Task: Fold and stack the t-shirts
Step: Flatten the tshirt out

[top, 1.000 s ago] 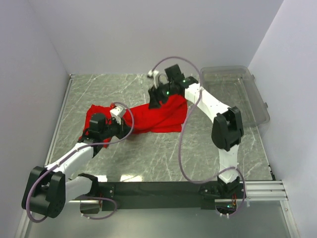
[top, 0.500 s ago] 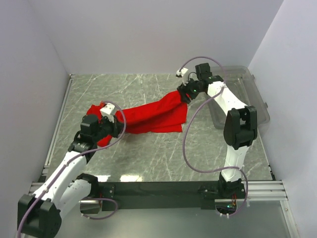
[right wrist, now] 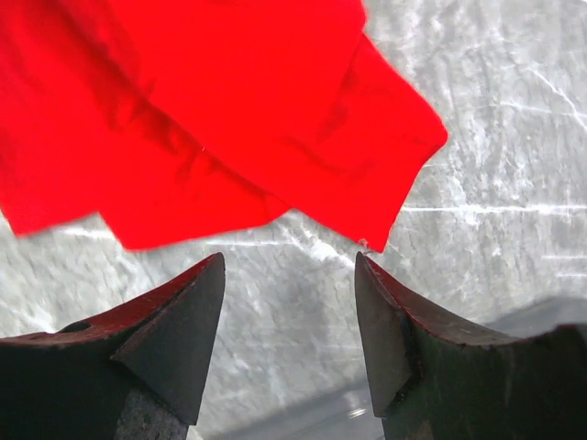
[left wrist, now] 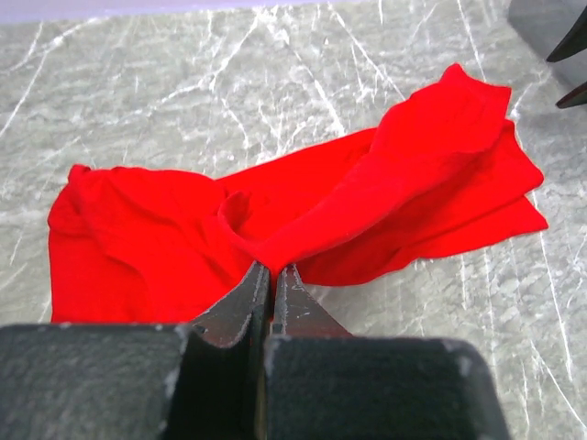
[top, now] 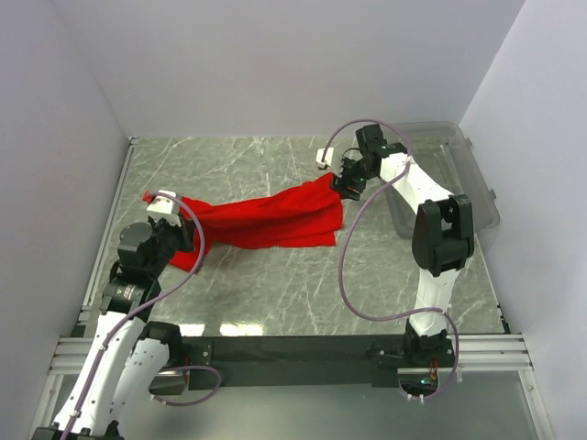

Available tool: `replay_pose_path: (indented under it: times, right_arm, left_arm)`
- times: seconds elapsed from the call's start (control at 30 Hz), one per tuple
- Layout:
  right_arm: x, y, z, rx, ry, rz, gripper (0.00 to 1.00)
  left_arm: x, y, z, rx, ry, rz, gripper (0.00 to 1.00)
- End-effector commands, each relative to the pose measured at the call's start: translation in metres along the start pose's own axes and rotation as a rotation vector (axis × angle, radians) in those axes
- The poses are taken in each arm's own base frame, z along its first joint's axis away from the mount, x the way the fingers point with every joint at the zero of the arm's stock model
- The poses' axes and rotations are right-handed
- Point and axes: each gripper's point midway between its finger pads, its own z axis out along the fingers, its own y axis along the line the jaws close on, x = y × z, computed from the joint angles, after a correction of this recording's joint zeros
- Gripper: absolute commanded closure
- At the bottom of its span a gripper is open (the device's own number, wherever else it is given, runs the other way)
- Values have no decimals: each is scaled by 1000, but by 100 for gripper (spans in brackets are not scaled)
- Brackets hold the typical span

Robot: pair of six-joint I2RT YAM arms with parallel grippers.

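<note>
The red t-shirt (top: 266, 220) lies drawn out in a long crumpled band across the marble table, from lower left to upper right. My left gripper (top: 191, 236) is at its left end, shut on a raised fold of the cloth (left wrist: 271, 266); the rest of the shirt (left wrist: 394, 183) spreads away beyond the jaws. My right gripper (top: 341, 186) hovers at the shirt's right end. It stands open (right wrist: 289, 266) with only bare marble between its fingers, and the shirt's corner (right wrist: 229, 119) lies just past the tips.
A clear plastic bin (top: 459, 174) stands at the back right, close to the right arm. White walls close in the grey marble table (top: 275, 293) on the left, back and right. A black rail (top: 293, 348) with both arm bases runs along the near edge.
My left arm has drawn back to the left with the fold in its jaws, stretching the shirt out. The right gripper has moved further right, at the shirt's right end.
</note>
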Motion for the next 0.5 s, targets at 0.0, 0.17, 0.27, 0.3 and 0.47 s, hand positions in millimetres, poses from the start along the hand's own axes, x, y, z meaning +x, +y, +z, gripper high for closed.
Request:
replay_pose_path:
  times: [0.0,0.17,0.27,0.3,0.47]
  right_arm:
    - [8,3,-11,-22,32,-108,35]
    - [41,6,9,-32,132,-149,34]
    - [46,-8,22,-11,154,-154,33]
    - [40,-19,23,13,148,-156,33]
    - [52,-33,47,-16,196,-162,33]
  left_arm:
    - [-11,2,-4,-20,-8,-8,99]
    - [-17,0,-6,-11,-15,-7,99]
    - [-20,0,-5,-10,-13,2,99]
    - [-19,0,-4,-9,-8,3,99]
    - [-17,-1,-1,-1,-6,-4,99]
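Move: The far right corner of the t-shirt, on the table, is the right hand's mark: about 5 cm ahead, 1 cm to the left and 9 cm below. The shirt's near right corner lies some 14 cm back, straight in line below, and the clear tray's middle 25 cm to the right and 4 cm ahead. From the left hand, which already holds the shirt, the far right corner is roughly 24 cm ahead, 34 cm right and 20 cm down. The right hand sinks about 6 cm with its fingers staying open, easing some 2 cm to its right and a touch back at first, then swinging forward towards the t-shirt's far right corner while the wrist tips the fingers about 10 degrees steeper. The left hand keeps its shut pinch on the shirt and holds it off the table, settling only about 1 cm lower; no touch of the right fingers on the cloth can be made out. ##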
